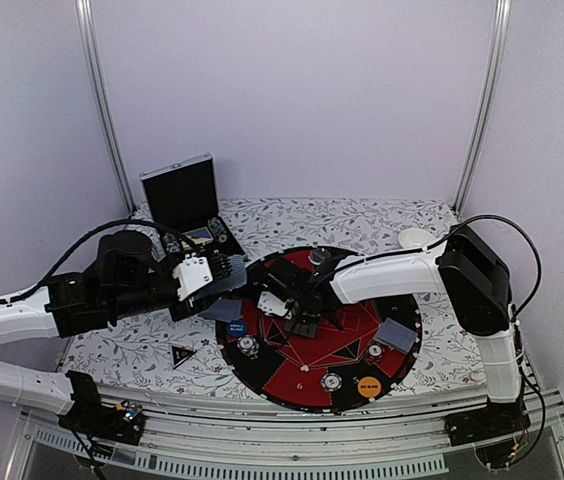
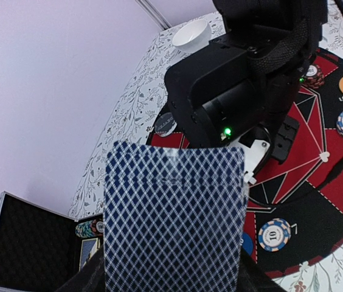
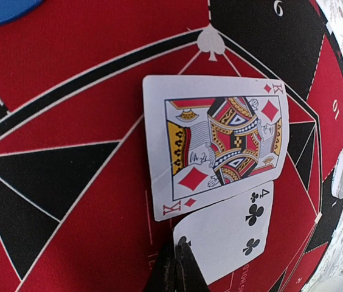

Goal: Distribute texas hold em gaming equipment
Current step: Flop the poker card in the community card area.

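Note:
My left gripper (image 2: 174,281) is part open, holding a deck of blue-diamond-backed playing cards (image 2: 174,219), held upright above the mat's left edge (image 1: 220,272). My right gripper (image 3: 180,267) is shut, its tips touching the near corner of a face-up four of clubs (image 3: 235,234). A face-up king of diamonds (image 3: 217,137) overlaps that card on the red-and-black mat (image 3: 68,91). Face-down cards (image 1: 220,310) (image 1: 395,335), striped chips (image 1: 248,345) (image 1: 332,381) (image 1: 375,351), a blue button (image 1: 237,327) and an orange button (image 1: 368,386) lie around the mat. A black triangular marker (image 1: 182,353) sits left of it.
An open black case (image 1: 182,200) stands at the back left, with chips (image 2: 89,228) in it. A white cup (image 1: 414,238) stands at the back right. The right arm's black wrist (image 2: 232,103) hangs close in front of the deck.

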Motion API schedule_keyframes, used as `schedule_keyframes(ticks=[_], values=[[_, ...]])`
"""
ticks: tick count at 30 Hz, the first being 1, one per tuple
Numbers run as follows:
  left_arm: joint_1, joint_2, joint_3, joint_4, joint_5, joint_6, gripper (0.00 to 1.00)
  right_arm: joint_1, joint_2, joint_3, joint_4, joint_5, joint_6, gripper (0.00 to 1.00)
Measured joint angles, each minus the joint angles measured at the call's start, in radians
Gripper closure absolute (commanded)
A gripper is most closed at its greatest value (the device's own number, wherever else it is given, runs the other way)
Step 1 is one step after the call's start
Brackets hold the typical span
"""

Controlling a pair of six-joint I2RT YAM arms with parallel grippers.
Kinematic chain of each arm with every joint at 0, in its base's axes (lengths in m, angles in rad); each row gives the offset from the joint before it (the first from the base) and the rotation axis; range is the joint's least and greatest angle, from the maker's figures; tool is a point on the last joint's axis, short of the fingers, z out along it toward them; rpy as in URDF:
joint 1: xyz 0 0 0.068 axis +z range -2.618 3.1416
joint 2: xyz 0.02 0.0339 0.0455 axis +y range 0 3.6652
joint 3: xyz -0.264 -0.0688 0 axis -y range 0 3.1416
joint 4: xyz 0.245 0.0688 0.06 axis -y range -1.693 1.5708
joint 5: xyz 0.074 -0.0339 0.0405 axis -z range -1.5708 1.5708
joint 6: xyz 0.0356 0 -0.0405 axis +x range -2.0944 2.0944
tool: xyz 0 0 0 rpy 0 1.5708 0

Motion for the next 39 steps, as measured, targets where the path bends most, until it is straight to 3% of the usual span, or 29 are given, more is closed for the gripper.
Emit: schedule_keyframes(ticks=[4, 11, 23, 25, 30, 33, 39], values=[[0.0, 0.0, 0.0, 0.001, -0.001, 0.0, 0.47, -0.001, 0.0, 0.0, 0.0, -0.002, 0.002, 0.97], [0.0, 0.0, 0.0, 0.003, -0.001, 0.0, 0.46, 0.0, -0.001, 0.001, 0.009, 0.006, 0.008, 0.62], [0.0, 0.0, 0.0, 0.007, -0.001, 0.0, 0.46, 0.035, -0.04, -0.016, 0.004, -0.05, 0.031, 0.49], [0.0, 0.0, 0.0, 0.007, -0.001, 0.0, 0.46, 0.049, -0.087, -0.059, 0.01, -0.074, 0.035, 0.45], [0.0, 0.0, 0.0, 0.007, 0.0, 0.0, 0.47, 0.065, -0.307, -0.218, 0.056, -0.124, 0.065, 0.22], [0.0, 0.0, 0.0, 0.007, 0.0, 0.0, 0.47, 0.06, -0.456, -0.279, 0.112, -0.148, 0.09, 0.0], [0.0, -0.001, 0.0, 0.007, 0.006, 0.0, 0.46, 0.017, -0.672, -0.317, 0.289, -0.312, 0.195, 0.01]])
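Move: The right hand, low over the mat, still pinches the four of clubs by its near edge; the card's middle is about 4 cm ahead, 1 cm below. The king of diamonds lies roughly 5 cm ahead and 7 cm left of the hand, the small blind disc some 20 cm left and 3 cm back, a white chip stack about 17 cm left and 9 cm back. From the left hand the four is about 22 cm right, 3 cm ahead and 21 cm below. The right fingers open and let go of the four of clubs beside the king, then spread almost fully. The hand draws back about 6 cm clear of the card's near edge, then climbs fast, roughly 22 cm up in all, rolling some 45 degrees with its left side rising so that the fingertips swing to point leftward and down. ##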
